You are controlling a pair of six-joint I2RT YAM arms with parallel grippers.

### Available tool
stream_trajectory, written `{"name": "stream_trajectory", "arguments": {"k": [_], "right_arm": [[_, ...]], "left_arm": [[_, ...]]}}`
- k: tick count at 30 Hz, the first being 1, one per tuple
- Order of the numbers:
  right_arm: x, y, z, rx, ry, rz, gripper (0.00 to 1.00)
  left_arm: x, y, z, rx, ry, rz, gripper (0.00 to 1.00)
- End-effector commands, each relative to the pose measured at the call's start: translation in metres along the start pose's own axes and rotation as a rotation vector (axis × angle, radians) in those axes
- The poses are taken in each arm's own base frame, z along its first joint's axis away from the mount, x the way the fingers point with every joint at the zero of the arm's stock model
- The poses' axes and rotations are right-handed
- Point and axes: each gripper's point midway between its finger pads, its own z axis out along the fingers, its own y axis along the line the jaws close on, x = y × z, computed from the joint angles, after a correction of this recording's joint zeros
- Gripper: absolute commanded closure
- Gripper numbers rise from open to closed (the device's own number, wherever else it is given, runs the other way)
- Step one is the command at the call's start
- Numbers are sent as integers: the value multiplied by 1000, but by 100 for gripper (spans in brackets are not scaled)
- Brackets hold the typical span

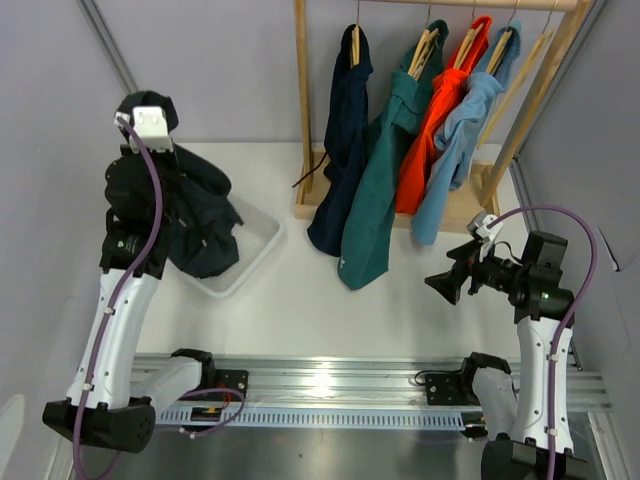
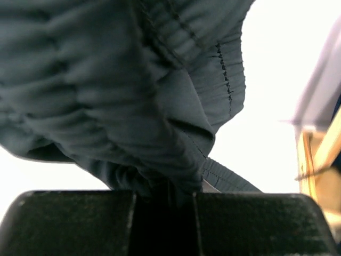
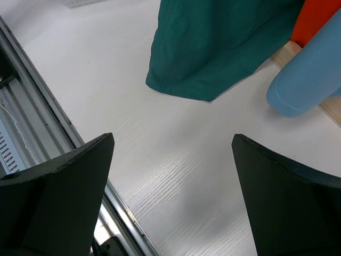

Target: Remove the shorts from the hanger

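The near-black shorts point(image 1: 200, 225) hang bunched from my left gripper point(image 1: 168, 175) over the white basket point(image 1: 262, 243) at the left, with their lower part sagging into it. In the left wrist view the shorts point(image 2: 106, 80) fill much of the frame, with part of the rack at the right, and my left gripper point(image 2: 165, 194) is shut on a fold of them. No hanger is in the shorts. A bare pale wooden hanger point(image 1: 538, 55) seems to hang at the right end of the rack. My right gripper point(image 1: 440, 285) is open and empty over the table at the right, as the right wrist view point(image 3: 171, 137) also shows.
A wooden clothes rack point(image 1: 303, 100) stands at the back with a navy garment point(image 1: 340, 150), a teal garment point(image 1: 375, 200), an orange one point(image 1: 430, 130) and a light blue one point(image 1: 460, 140) on hangers. The teal hem point(image 3: 213, 48) hangs ahead of my right gripper. A metal rail point(image 1: 330, 385) runs along the near edge.
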Motion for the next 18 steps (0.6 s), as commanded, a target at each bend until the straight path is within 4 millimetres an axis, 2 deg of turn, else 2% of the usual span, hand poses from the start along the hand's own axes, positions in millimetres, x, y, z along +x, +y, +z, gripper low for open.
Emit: {"name": "stream_trajectory", "arguments": {"k": [1, 2, 3, 4, 5, 8, 9, 11, 13, 14, 16, 17, 18], "right_arm": [[-6, 3, -1, -11, -21, -41, 0], [-6, 3, -2, -11, -22, -43, 1], [-6, 3, -1, -11, -22, -41, 0], [-6, 3, -2, -10, -23, -44, 0], [-6, 3, -2, -10, -23, -44, 1], [-6, 3, -2, -7, -22, -44, 1], [-6, 3, -2, -5, -21, -40, 1], [-6, 1, -3, 7, -17, -38, 0], [-6, 0, -4, 17, -16, -31, 1], [-6, -2, -4, 27, -17, -30, 1], [-6, -3, -5, 32, -16, -26, 1], [-6, -4, -5, 38, -15, -27, 0], [-6, -3, -5, 37, -15, -25, 1]], "left_arm": [[6, 5, -15, 16, -39, -74, 100], [5, 8, -23, 12, -52, -94, 100], [12, 7, -25, 16, -38, -101, 100], [34, 4, -25, 24, 7, -98, 100], [43, -3, -25, 53, 28, -107, 100], [97, -26, -20, 139, 185, -115, 100], [123, -36, -14, 169, 267, -114, 100], [157, -47, -15, 202, 373, -151, 100], [177, -57, -14, 237, 423, -194, 100], [199, -64, -20, 258, 471, -207, 100], [214, -61, -19, 245, 505, -267, 100], [233, -62, -24, 244, 549, -288, 100], [240, -56, -25, 232, 570, -324, 99]]}}
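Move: The white basket that the held black shorts are going to lies almost straight beneath the left hand: some 40 cm down, about 1 cm farther out and 2 cm to the right. The hanging navy shorts are roughly 36 cm to that hand's right, 14 cm ahead and 15 cm lower; the green shorts hang about 46 cm to its right, 10 cm ahead, 18 cm lower. From the right hand the basket is some 58 cm left, 14 cm ahead and 20 cm down. Still pinching the black shorts in shut fingers, the left hand lowers them about 24 cm towards the white basket, slowly at first and then faster, with hardly any net travel sideways. The wrist tips its fingers some 30 degrees downward on the way and rolls a little so the hand's left side drops. ##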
